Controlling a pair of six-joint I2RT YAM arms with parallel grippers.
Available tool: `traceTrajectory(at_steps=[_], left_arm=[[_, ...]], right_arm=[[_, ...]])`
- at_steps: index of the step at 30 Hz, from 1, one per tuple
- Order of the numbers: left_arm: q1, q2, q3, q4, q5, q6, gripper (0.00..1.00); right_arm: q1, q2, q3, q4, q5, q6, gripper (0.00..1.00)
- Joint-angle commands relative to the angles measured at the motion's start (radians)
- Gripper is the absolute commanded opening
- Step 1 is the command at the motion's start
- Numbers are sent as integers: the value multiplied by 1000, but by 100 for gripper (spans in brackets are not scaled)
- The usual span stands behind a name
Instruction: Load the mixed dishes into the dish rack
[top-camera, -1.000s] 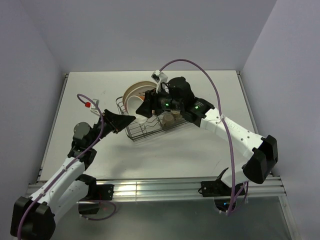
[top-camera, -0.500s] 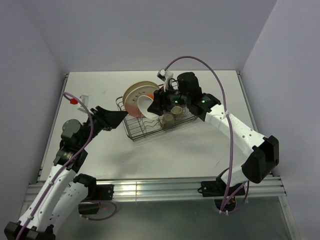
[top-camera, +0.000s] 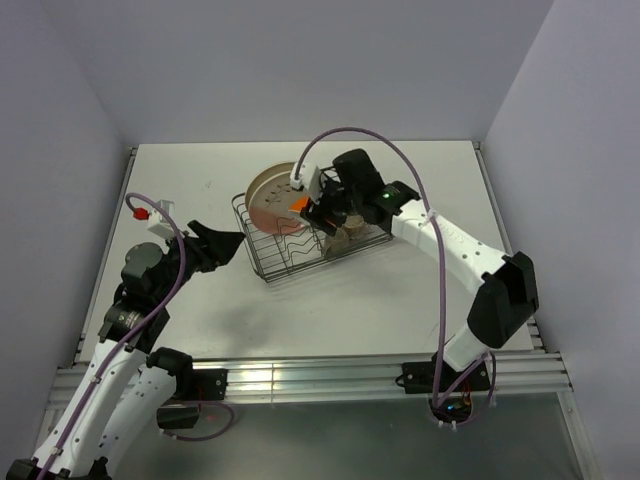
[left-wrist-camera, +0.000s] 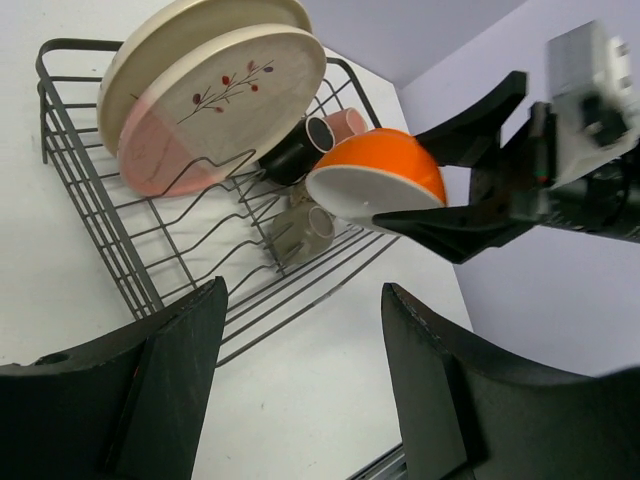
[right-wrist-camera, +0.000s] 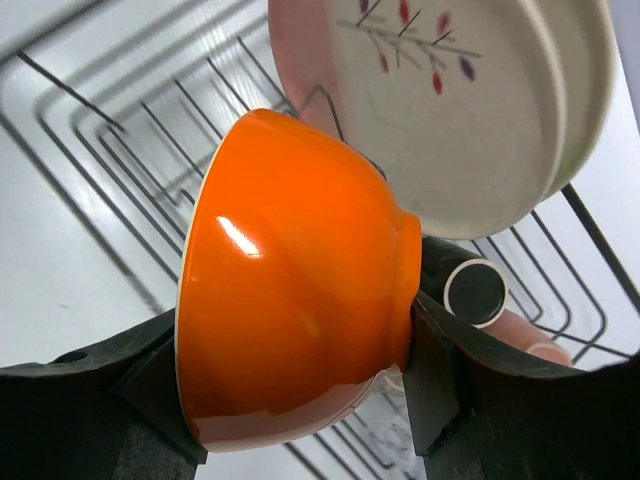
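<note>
My right gripper (top-camera: 310, 207) is shut on the small orange bowl (right-wrist-camera: 300, 290), which hangs tilted on its side over the black wire dish rack (top-camera: 262, 262). The bowl (left-wrist-camera: 385, 170) hangs just in front of two cream plates standing on edge at the rack's far left, the pink-tinted plate (left-wrist-camera: 215, 105) in front of the other plate (left-wrist-camera: 180, 30). A dark mug (left-wrist-camera: 295, 155), a pink mug (left-wrist-camera: 345, 122) and an olive mug (left-wrist-camera: 300, 232) lie in the rack. My left gripper (left-wrist-camera: 302, 290) is open and empty over the table, left of the rack.
White side walls border the tabletop (top-camera: 400, 290), and a metal rail (top-camera: 330, 375) runs along its near edge. The right arm's purple cable (top-camera: 340, 135) arcs above the rack.
The right gripper has carried the bowl slightly right over the rack, and lower. The left arm has drawn back to the left, away from the rack, its jaws a little wider.
</note>
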Motion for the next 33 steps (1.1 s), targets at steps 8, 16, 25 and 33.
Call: traceTrajectory(at_steps=[8,16,25,33], left_arm=[[5,-19,-7,-20,-45,36,69],[5,-46,-38,-35,-63,35,69],[6,-21,-47,-14,-65,46,70],[8,0,-47,-6,-66,56,70]], right_arm=[[108,102,69,72,205,-382,6],[136,142,55,65,234,-575,7],[151,192,72,35,217,-678,9],[165,252,112,10,209,-709,13]])
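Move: The orange bowl is already in my right hand, and its place is the tined left part of the dish rack, about 5 cm to the left, 1 cm ahead and 12 cm below. The pink-edged plate stands some 6 cm ahead and 7 cm left of this hand. The black mug lies about 7 cm ahead and 8 cm right, the grey mug 9 cm right and 1 cm back. From my left hand that rack spot is roughly 10 cm ahead and 12 cm right, 16 cm lower. Keeping the bowl pinched across rim and foot, I lower my right hand about 8 cm and carry it some 4 cm left towards the tines in front of the plates. Meanwhile I roll the wrist roughly 40 degrees counter-clockwise, looking along the fingers, bringing the bowl mouth-down, and dip the fingers a little more steeply. My empty left hand stays open and sinks about 4 cm. ##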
